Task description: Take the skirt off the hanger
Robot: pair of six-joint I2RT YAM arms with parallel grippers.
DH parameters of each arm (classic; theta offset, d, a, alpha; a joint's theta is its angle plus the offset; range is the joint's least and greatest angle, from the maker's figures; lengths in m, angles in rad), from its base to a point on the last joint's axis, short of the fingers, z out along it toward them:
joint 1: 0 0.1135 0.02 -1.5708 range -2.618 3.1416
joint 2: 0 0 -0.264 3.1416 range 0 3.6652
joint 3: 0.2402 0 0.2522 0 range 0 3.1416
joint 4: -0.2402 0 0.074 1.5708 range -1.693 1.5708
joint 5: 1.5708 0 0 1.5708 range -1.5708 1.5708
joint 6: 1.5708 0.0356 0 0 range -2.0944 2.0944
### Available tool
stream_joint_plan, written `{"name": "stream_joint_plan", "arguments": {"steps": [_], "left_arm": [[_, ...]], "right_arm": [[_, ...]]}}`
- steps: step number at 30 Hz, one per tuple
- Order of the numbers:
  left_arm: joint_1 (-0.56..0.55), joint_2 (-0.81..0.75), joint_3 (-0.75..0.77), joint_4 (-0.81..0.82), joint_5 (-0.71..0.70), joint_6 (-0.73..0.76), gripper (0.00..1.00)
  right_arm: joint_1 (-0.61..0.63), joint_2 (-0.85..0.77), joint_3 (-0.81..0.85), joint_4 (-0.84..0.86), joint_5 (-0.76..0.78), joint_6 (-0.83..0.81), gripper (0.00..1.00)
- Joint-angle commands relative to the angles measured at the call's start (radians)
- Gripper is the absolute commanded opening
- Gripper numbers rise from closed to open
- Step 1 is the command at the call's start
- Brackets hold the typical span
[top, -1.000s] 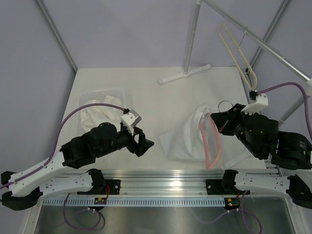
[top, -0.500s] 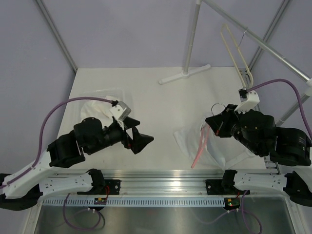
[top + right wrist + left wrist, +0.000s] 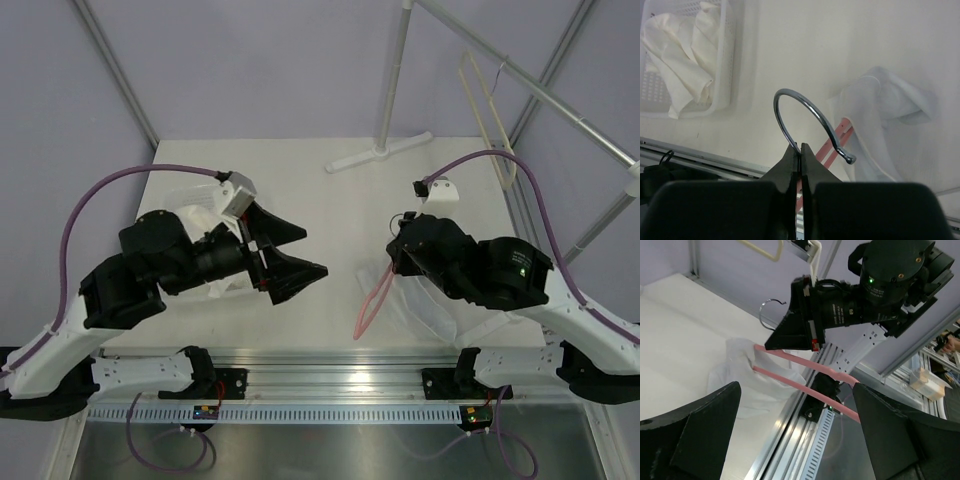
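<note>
The pink hanger (image 3: 371, 302) hangs tilted from its metal hook (image 3: 799, 106), and my right gripper (image 3: 801, 150) is shut on that hook above the table. The white skirt (image 3: 415, 312) still drapes from the hanger, its lower part on the table under the right arm. In the left wrist view the pink hanger's two bars (image 3: 790, 370) run through the skirt (image 3: 742, 377) below the right gripper (image 3: 792, 332). My left gripper (image 3: 290, 252) is open wide, empty, raised to the left of the hanger and facing it, with a gap between them.
A white mesh basket (image 3: 725, 60) holding cream cloth (image 3: 675, 50) sits under the left arm. A rack stand's base (image 3: 378, 152) lies at the back, with a cream hanger (image 3: 485, 110) on the rail. An aluminium rail (image 3: 330, 365) runs along the near edge.
The right arm has swung left with the hanger, while the skirt has shifted a little to the right. The left gripper has opened wider and risen toward the centre.
</note>
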Motion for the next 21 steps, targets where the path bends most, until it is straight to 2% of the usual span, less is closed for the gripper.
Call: {"name": "stream_joint_plan", "arguments": {"steps": [1, 16, 21], "left_arm": [[0.000, 0.034, -0.002, 0.015, 0.128, -0.032, 0.97], [-0.027, 0.063, -0.032, -0.042, 0.160, -0.040, 0.95], [-0.052, 0.062, -0.072, -0.079, 0.117, -0.034, 0.95]], "right_arm": [[-0.003, 0.011, 0.024, 0.025, 0.058, -0.006, 0.00], [-0.040, 0.182, 0.134, 0.028, 0.045, -0.009, 0.00], [-0.054, 0.203, 0.166, 0.031, 0.023, -0.018, 0.00]]}}
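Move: The free end of the pink hanger is roughly 8 cm to the right of my open left hand, 6 cm back and 20 cm below. From my right hand, which still grips the hanger by its hook, that end lies about 14 cm back, 6 cm to the left and 9 cm down. The skirt hangs on the hanger's other end, some 5 cm right of my right hand, nearly level with it front to back and 20 cm lower. I bring the hanger and my left hand together: my right hand keeps the hook pinched shut and carries it about 5 cm left and forward, sinking slightly. My left hand, fingers staying wide open, drops 5 cm or so while easing right and a little back towards the hanger's free end, its fingertips tipping down and swinging clockwise some 10 degrees. ##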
